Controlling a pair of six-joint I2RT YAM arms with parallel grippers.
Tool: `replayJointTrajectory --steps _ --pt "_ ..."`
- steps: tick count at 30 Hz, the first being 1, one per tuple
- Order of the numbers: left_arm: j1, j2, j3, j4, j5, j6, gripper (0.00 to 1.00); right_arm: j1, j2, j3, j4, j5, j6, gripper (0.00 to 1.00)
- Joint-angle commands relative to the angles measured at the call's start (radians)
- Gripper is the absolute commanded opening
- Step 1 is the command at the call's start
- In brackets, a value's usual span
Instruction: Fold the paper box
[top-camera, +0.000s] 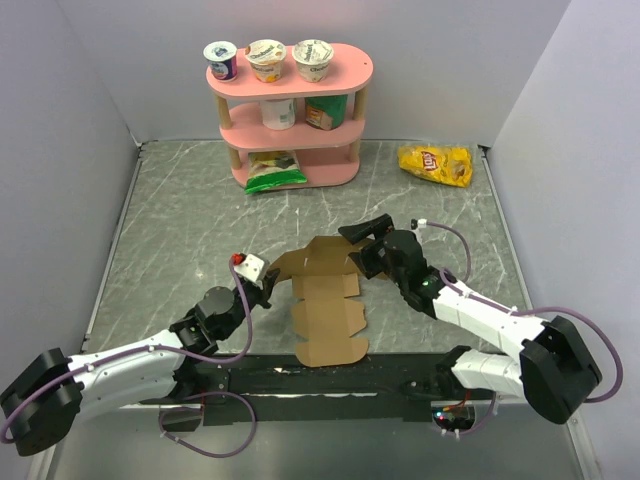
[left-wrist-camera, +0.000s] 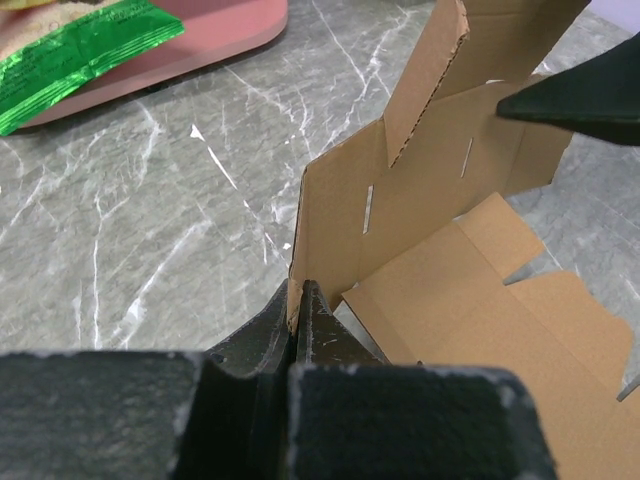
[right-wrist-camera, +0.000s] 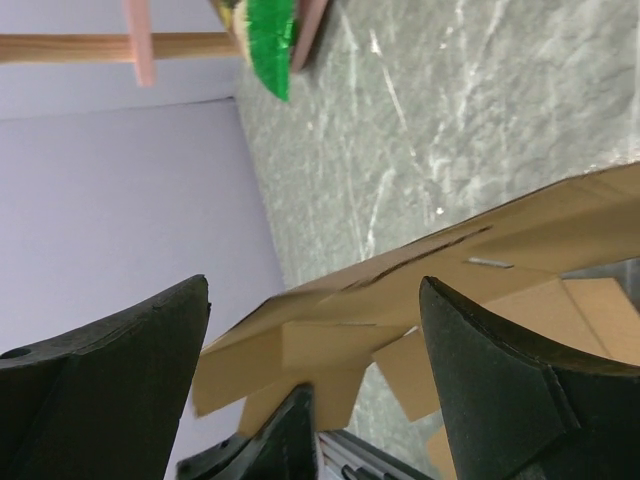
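Observation:
The paper box (top-camera: 325, 300) is a brown die-cut cardboard sheet lying mid-table, partly folded, with its left and far flaps raised. My left gripper (top-camera: 270, 285) is shut on the edge of the raised left flap; in the left wrist view the jaws (left-wrist-camera: 297, 300) pinch the paper box (left-wrist-camera: 420, 200) at its lower corner. My right gripper (top-camera: 357, 248) stands open at the sheet's far right edge. In the right wrist view its fingers (right-wrist-camera: 500, 390) spread wide, one to each side of the paper box (right-wrist-camera: 420, 290), with none of it pinched.
A pink three-tier shelf (top-camera: 290, 110) with yogurt cups stands at the back. A green bag (top-camera: 273, 170) lies on the shelf's bottom tier. A yellow chip bag (top-camera: 435, 163) lies at the back right. Grey walls close in both sides of the table.

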Motion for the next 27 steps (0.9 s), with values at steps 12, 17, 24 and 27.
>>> replayJointTrajectory --steps 12,17,24,27 --pt "-0.032 0.054 0.023 0.049 -0.067 0.013 0.01 0.0 0.052 0.013 0.014 0.075 -0.069 0.56" --pt "-0.032 0.082 0.038 0.036 -0.081 0.002 0.01 0.0 0.095 -0.017 0.059 0.067 -0.055 0.41" --pt "-0.032 0.085 0.041 0.019 -0.108 -0.03 0.01 0.003 0.144 -0.065 0.152 0.024 -0.021 0.24" --pt "-0.032 0.096 0.046 0.013 -0.119 -0.041 0.01 0.023 0.144 -0.067 0.142 0.041 -0.021 0.24"
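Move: The right hand, wide open, hangs just above and to the right of the standing top flap of the paper box, whose middle lies about 4 cm to its left, 1 cm ahead and 3 cm below. The slotted back wall is some 6 cm left, 2 cm back and 6 cm down; the long panel is about 15 cm back, 5 cm left and 10 cm down. From the left hand, already holding the wall's left end, the flap is about 13 cm right, 8 cm ahead and 3 cm up. The right fingers close on the right part of the top flap and pinch it, one finger on each face, going from wide open to nearly shut as the hand sinks about 4 cm in two steps with barely any forward travel. The left hand keeps its pinch on the wall's left end and lowers it roughly 2 cm. ##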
